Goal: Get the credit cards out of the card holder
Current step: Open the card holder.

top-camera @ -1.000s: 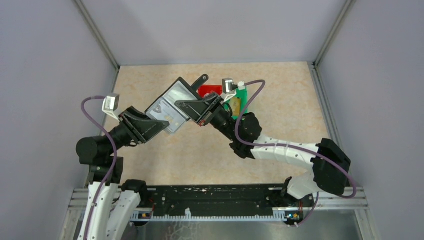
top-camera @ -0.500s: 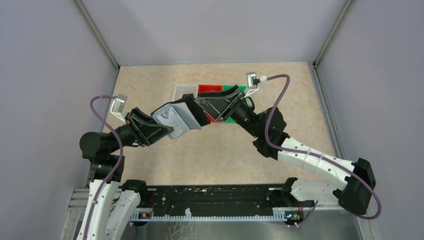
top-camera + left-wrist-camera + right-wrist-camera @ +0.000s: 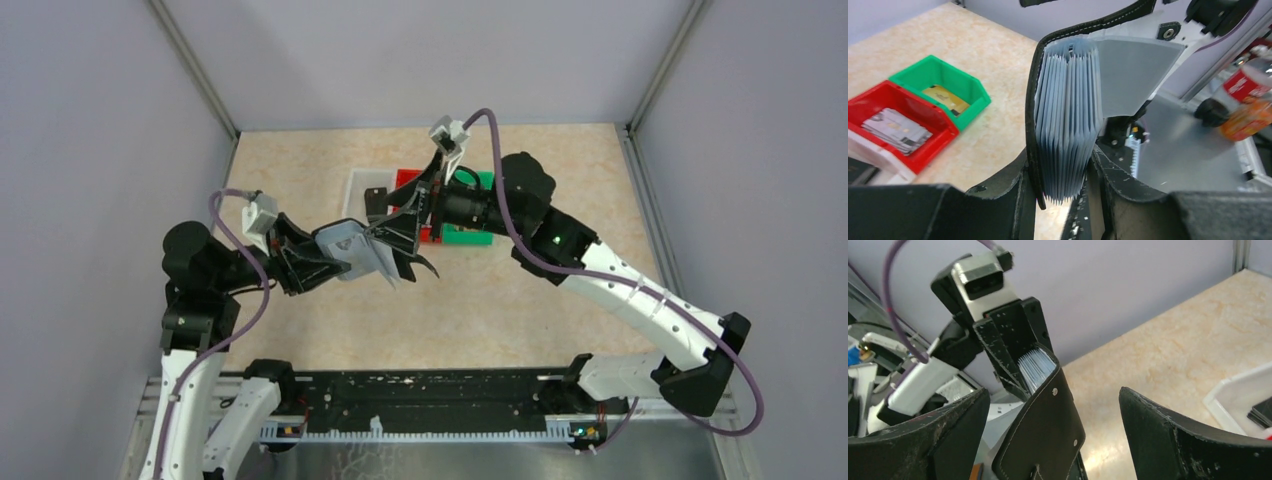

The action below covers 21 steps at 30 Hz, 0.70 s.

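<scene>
My left gripper [image 3: 1063, 200] is shut on the card holder [image 3: 1068, 115], a black leather cover with a fan of grey sleeves, held above the table. My right gripper [image 3: 1053, 440] stands open around the holder's black flap [image 3: 1043, 435], without touching it. In the top view the two grippers meet in front of the bins, left gripper [image 3: 335, 260] and right gripper [image 3: 405, 250]. Credit cards lie in the bins: a gold card [image 3: 945, 98] in the green one, a silvery card [image 3: 895, 130] in the red one, a black card [image 3: 1260, 416] in the white one.
The green bin [image 3: 970, 95], red bin [image 3: 930, 142] and white bin [image 3: 362, 183] stand in a row at the table's middle back. Grey walls with metal posts close in the table on three sides. A black rail [image 3: 430, 400] runs along the near edge.
My right gripper has opened and turned nearly in place by the holder's flap. My left gripper has lowered the holder and drawn it nearer.
</scene>
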Available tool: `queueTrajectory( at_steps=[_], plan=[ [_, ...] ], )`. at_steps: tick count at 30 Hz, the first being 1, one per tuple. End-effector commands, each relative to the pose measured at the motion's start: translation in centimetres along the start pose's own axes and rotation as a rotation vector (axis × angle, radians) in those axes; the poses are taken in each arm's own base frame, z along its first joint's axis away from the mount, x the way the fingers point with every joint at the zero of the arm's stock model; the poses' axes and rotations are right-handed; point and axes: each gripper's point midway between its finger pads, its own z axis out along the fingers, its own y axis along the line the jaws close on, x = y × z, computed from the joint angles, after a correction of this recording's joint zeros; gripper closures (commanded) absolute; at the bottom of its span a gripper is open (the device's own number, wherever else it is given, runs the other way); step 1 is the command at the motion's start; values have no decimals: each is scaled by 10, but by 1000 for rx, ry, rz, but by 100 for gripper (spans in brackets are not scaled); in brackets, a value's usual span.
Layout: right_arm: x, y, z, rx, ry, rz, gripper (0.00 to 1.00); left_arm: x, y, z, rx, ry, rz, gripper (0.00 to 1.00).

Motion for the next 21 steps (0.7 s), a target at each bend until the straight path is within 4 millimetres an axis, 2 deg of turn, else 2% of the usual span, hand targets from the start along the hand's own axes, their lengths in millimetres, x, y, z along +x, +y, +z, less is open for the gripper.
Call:
queueTrajectory(
  at_steps=[1, 5, 9, 12, 14, 17, 21],
  plan=[
    [12, -3, 1, 3, 128, -79, 2, 9, 10, -6, -21, 63, 258, 93],
    [24, -9, 8, 33, 212, -122, 1, 20, 20, -9, -40, 109, 363, 92],
    [33, -1, 16, 36, 272, -171, 1, 35, 44, -12, -106, 171, 433, 93],
    [50, -6, 23, 82, 346, -209, 2, 42, 59, -14, -150, 205, 448, 95],
    [62, -17, 25, 125, 397, -220, 1, 43, 59, -14, -141, 213, 447, 95],
    [69, -27, 22, 163, 424, -238, 2, 40, 52, -13, -116, 202, 463, 95],
    [77, -38, 17, 200, 464, -265, 8, 40, 39, -14, -57, 206, 504, 96]
  ],
)
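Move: The card holder, already fanned open in the left fingers, has its middle about 5 cm to the right of the left hand, 1 cm forward and 1 cm higher. From the empty, open right hand it lies some 5 cm left, 2 cm back and 5 cm lower. On the table, the white box is roughly 26 cm ahead, 9 cm left and 42 cm below the right hand; the red box is equally far out and low, but 2 cm to the right. The card holder stays pinched in the left fingers and goes down about 7 cm, drifting forward and left, while that hand tips its fingertips downward. The right hand sinks alongside, roughly 9 cm and a little left, its fingers tipping down some 30 degrees and kept wide open about the loose cover; contact there can't be seen. ##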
